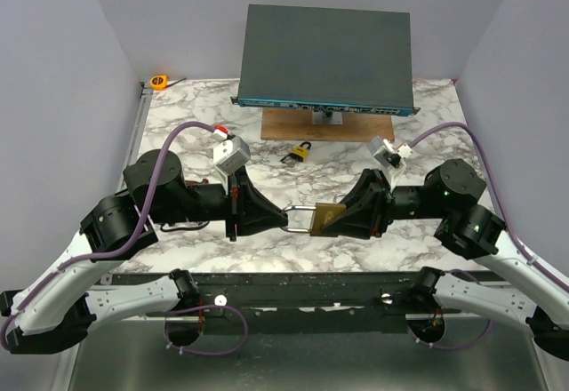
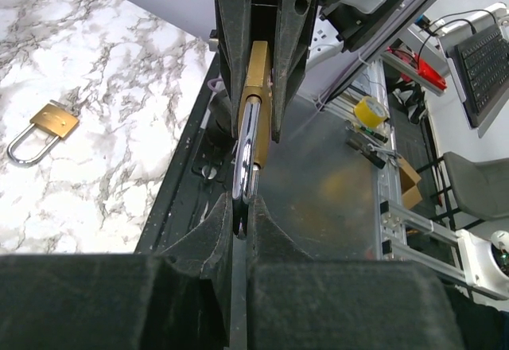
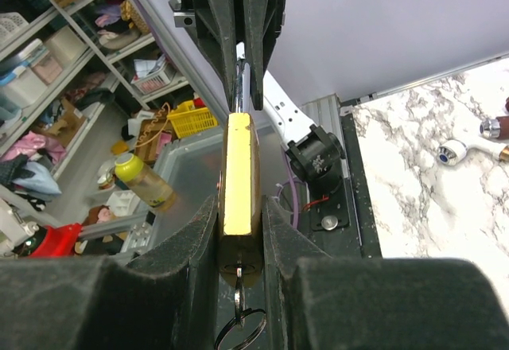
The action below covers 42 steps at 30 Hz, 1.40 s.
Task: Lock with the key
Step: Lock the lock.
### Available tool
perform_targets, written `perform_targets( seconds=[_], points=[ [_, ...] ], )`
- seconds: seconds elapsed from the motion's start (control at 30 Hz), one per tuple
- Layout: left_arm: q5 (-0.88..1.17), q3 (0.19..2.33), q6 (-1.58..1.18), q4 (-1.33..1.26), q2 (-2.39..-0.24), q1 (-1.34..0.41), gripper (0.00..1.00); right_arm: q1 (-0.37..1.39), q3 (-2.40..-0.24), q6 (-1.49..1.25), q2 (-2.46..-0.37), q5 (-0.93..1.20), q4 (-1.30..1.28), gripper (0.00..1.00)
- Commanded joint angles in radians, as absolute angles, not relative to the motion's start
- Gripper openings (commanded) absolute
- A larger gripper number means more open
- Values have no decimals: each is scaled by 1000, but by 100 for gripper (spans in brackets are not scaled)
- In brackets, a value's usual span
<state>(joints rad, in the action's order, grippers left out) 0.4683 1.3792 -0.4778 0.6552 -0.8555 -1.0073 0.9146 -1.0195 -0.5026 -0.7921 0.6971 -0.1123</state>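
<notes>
A brass padlock point(image 1: 327, 217) hangs in the air between my two grippers, near the table's front edge. My left gripper point(image 1: 284, 218) is shut on its silver shackle point(image 2: 247, 147), seen edge-on in the left wrist view between the pads point(image 2: 215, 231). My right gripper point(image 1: 336, 217) is shut on the brass body point(image 3: 238, 179), which sits between its pads point(image 3: 195, 239). The key point(image 3: 239, 289) is in the keyhole at the body's end, with a key ring point(image 3: 238, 336) hanging from it.
A second small padlock point(image 1: 300, 153) lies on the marble table point(image 1: 178, 111) behind the grippers; another shows in the left wrist view point(image 2: 44, 131). A grey flat box point(image 1: 324, 53) stands on a wooden board point(image 1: 293, 126) at the back. An orange tape measure point(image 1: 159, 81) lies at the back left.
</notes>
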Motion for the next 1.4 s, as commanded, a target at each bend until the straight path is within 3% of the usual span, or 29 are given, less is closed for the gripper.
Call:
perform_targets(
  seconds=[0.0,1.37],
  points=[
    [477,1365,-487,614,-859,-1003,0,914,-1022,-545,-798,694,54,1],
    [439,1160,-649,379,-904,-1015,0,916,-1017,-629,-992,444,244,1]
  ],
)
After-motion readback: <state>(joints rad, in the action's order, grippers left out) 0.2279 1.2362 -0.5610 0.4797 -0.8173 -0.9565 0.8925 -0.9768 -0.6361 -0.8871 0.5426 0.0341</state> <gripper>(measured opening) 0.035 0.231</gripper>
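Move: The left fingers already pinch the bend of the open padlock's shackle; the lock body in the right fingers lies about 9 cm to this hand's right, nearly level with it. From the right hand the shackle is some 6 cm left, with the key sticking out of the body about 4 cm to the right. A spare brass padlock lies on the table, roughly 12 cm ahead, 10 cm right and 20 cm below the right hand. Both hands keep their pinches, left on the shackle bend, right on the lock body, and carry the padlock forward together about 5 to 6 cm. Meanwhile the right hand works some 2.5 cm left towards the left fingers, turning about 10 degrees clockwise and rolling its top forward, while the left hand swings about 15 degrees counter-clockwise. ##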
